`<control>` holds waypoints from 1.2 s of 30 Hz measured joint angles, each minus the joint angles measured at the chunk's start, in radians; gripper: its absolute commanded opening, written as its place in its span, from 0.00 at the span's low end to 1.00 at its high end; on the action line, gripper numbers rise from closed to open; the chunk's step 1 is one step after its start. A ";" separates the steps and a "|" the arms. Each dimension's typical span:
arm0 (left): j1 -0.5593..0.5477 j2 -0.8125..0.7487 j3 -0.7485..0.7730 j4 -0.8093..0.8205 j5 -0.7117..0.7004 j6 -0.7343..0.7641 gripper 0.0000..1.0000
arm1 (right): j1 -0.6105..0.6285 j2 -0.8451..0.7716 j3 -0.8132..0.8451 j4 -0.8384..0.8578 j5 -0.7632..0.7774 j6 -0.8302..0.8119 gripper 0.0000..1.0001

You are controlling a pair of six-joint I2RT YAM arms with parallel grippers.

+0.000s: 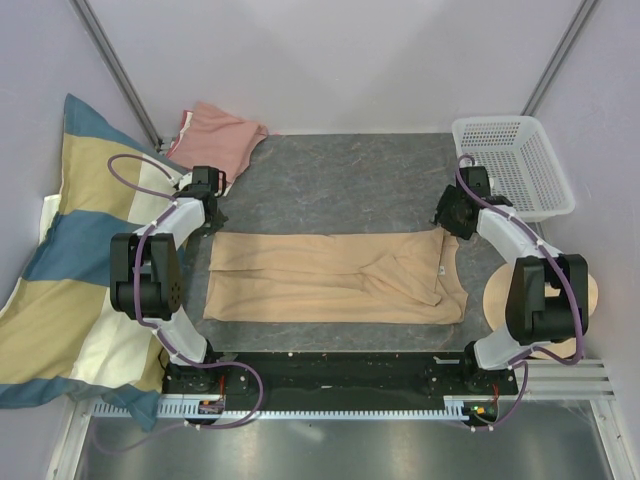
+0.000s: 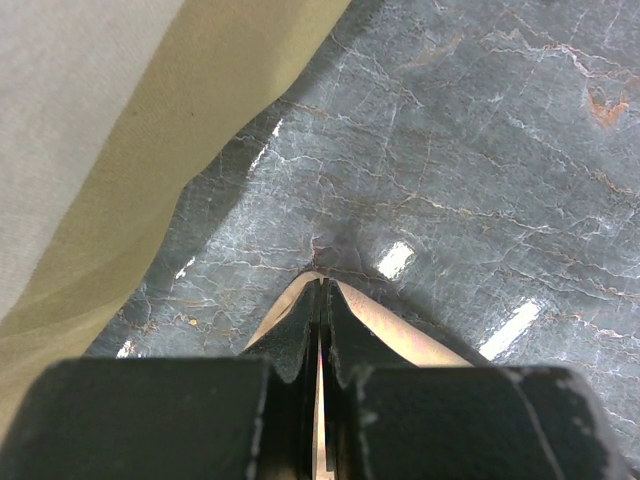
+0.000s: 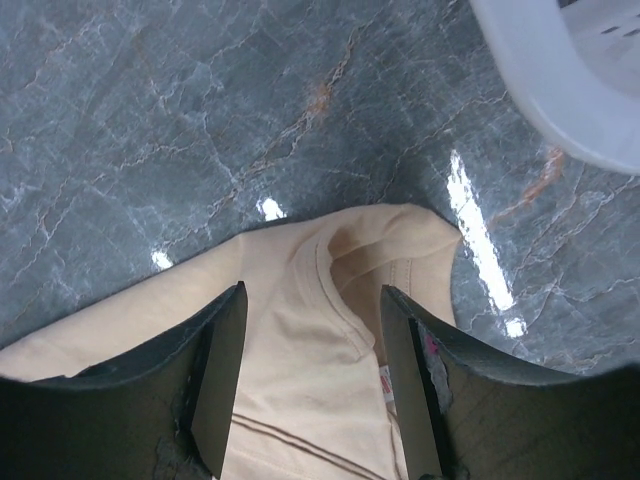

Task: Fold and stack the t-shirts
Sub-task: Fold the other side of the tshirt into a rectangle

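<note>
A tan t-shirt [image 1: 335, 277] lies folded lengthwise in a long band across the grey marbled table [image 1: 350, 185]. My left gripper [image 1: 210, 228] sits at the shirt's far left corner. In the left wrist view it [image 2: 320, 285] is shut, with a peak of tan cloth [image 2: 400, 325] pinched between its fingers. My right gripper [image 1: 447, 222] hovers over the shirt's far right corner. Its jaws [image 3: 312, 295] stand open over the collar [image 3: 335, 265], one on each side, with a white neck label [image 3: 383, 380] showing. A salmon-pink t-shirt [image 1: 215, 135] lies crumpled at the back left.
A white mesh basket [image 1: 515, 165] stands at the back right, its rim [image 3: 570, 70] close to my right gripper. A big striped pillow [image 1: 70, 260] leans along the left side and shows in the left wrist view [image 2: 100, 130]. A round beige thing [image 1: 497, 300] sits behind the right arm.
</note>
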 measured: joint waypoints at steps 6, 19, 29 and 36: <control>0.000 0.000 0.000 0.000 0.001 0.000 0.02 | -0.013 0.045 0.025 0.007 0.011 0.003 0.59; 0.000 0.000 0.000 0.000 0.010 0.000 0.02 | -0.021 0.080 0.032 0.011 0.011 0.011 0.26; 0.002 0.000 -0.001 0.000 0.018 0.000 0.02 | -0.028 0.100 0.032 0.022 0.010 0.022 0.00; 0.002 0.000 0.000 0.000 0.022 0.000 0.02 | -0.037 0.105 0.037 0.025 0.030 0.032 0.00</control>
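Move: The t-shirt's raised fold at its far right corner lies just under the right hand, roughly 1 cm ahead, 1 cm to its right and 3 cm below the open fingertips. From that hand, the white basket's middle is about 14 cm ahead and 18 cm right, a few cm below, and the straw hat some 20 cm back and 25 cm right, also a few cm below. From the left hand, the fold is around 56 cm to the right, about level forward and in height. The raised fold at the t-shirt's far right corner is taken between the right fingertips: the open hand sinks about 2 cm onto it while easing slightly right and forward, then the fingers shut fully and pinch the cloth. Once closed, the hand creeps almost 1 cm farther right. The left hand stays put, still pinching the far left corner. ##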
